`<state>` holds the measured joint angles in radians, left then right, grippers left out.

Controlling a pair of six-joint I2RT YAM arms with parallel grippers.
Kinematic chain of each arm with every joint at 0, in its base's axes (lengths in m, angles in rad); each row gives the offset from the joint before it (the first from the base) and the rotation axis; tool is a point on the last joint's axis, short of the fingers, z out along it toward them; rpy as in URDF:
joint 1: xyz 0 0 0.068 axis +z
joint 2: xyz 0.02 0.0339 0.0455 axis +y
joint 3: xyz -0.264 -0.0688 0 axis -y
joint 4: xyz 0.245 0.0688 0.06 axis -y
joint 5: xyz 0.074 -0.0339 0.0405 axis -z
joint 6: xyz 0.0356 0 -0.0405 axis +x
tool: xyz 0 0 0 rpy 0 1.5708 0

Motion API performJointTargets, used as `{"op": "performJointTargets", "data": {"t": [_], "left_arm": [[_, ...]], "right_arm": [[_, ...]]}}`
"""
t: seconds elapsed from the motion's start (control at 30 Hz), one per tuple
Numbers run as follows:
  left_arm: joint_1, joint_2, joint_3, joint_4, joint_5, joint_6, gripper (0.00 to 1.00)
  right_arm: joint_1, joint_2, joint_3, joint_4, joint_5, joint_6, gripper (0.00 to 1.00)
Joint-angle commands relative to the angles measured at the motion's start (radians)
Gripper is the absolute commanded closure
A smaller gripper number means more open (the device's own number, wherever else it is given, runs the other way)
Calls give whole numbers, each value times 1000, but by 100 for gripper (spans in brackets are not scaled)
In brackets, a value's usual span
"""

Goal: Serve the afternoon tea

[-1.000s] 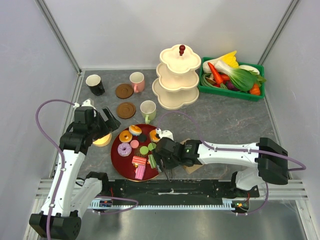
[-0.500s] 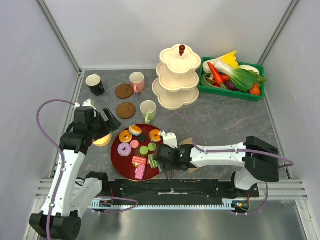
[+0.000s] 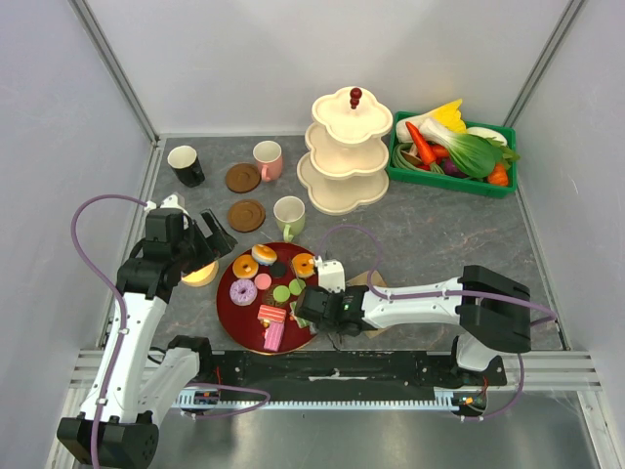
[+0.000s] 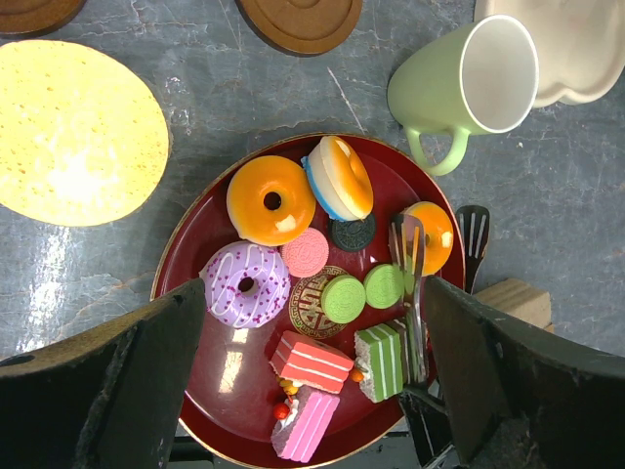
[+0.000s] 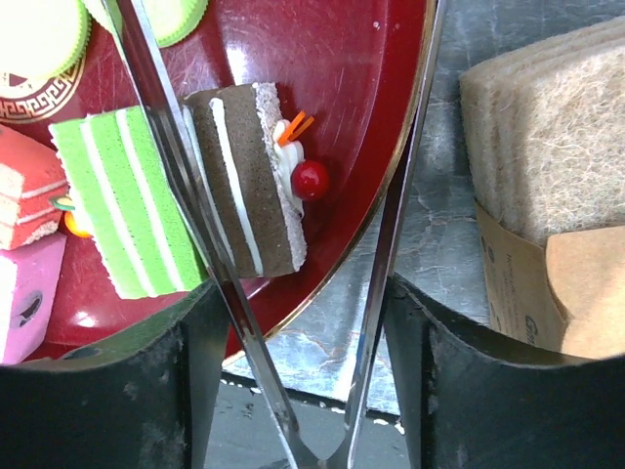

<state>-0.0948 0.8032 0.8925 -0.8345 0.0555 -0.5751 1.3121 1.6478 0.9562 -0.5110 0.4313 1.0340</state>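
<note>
A dark red tray (image 3: pixel 225 293) holds the toy pastries: iced donuts (image 4: pixel 270 200), green macarons (image 4: pixel 344 298) and striped cake slices (image 4: pixel 312 362). My right gripper (image 5: pixel 305 322) is shut on a pair of metal tongs (image 5: pixel 186 176). The tong arms straddle a brown cake slice (image 5: pixel 244 176) at the tray's near right rim, next to a green slice (image 5: pixel 127 205). My left gripper (image 4: pixel 312 362) hangs open near the tray and holds nothing. Black (image 3: pixel 186 164), pink (image 3: pixel 268 158) and pale-green (image 3: pixel 289 215) mugs stand behind the tray with two brown coasters (image 3: pixel 243 178).
A cream three-tier stand (image 3: pixel 344 156) is at the back centre, with a green crate (image 3: pixel 449 176) of toy vegetables to its right. A tan block (image 5: pixel 557 137) lies just right of the tray. A yellow disc (image 4: pixel 78 132) lies to the tray's left.
My right gripper has slid toward the tray's near right rim, and the tong arms have drawn closer together around the brown slice. The left arm has not moved.
</note>
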Motion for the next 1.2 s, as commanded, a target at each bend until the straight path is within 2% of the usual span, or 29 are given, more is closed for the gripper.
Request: {"op": "performJointTargets", "data": {"t": [0.0, 0.2, 0.53, 0.73, 1.0, 1.17], "left_arm": [[6, -4, -1, 28, 17, 11, 2], [6, -6, -1, 25, 14, 12, 2], [6, -7, 2, 26, 15, 11, 2], [6, -10, 5, 26, 17, 8, 2], [6, -13, -1, 26, 21, 6, 2], [7, -24, 2, 20, 18, 11, 3]], "right_arm": [[1, -8, 7, 17, 83, 40, 35], [3, -80, 19, 5, 96, 17, 43], [1, -192, 91, -153, 133, -29, 45], [1, -238, 193, -257, 149, -94, 46], [1, -255, 249, -265, 144, -167, 54], [1, -253, 288, -245, 84, -300, 53]]}}
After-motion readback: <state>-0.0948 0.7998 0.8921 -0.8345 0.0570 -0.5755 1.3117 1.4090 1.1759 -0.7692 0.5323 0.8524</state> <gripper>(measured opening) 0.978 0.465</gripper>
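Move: The right hand grips the tongs, their arms straddling the plate's right rim; the orange donut they reach for sits about 13 cm ahead of that hand, 3 cm left and 4 cm below. The striped cake is nearer, some 4 cm ahead and 2 cm left, the green macarons about 8 cm ahead and 6 cm left, the sponge packet 5 cm ahead and 10 cm right. From the left hand the donut lies roughly level, 14 cm right and 19 cm down. Low at first with barely any travel, then straight up: the right hand squeezes its fingers from about seven tenths to half open, drawing the tong arms together around the orange donut's side of the plate, and rises some 13 cm with about 2 cm forward. It keeps hold of the tongs while tipping their ends upward by roughly 10 degrees, away from the plate. ##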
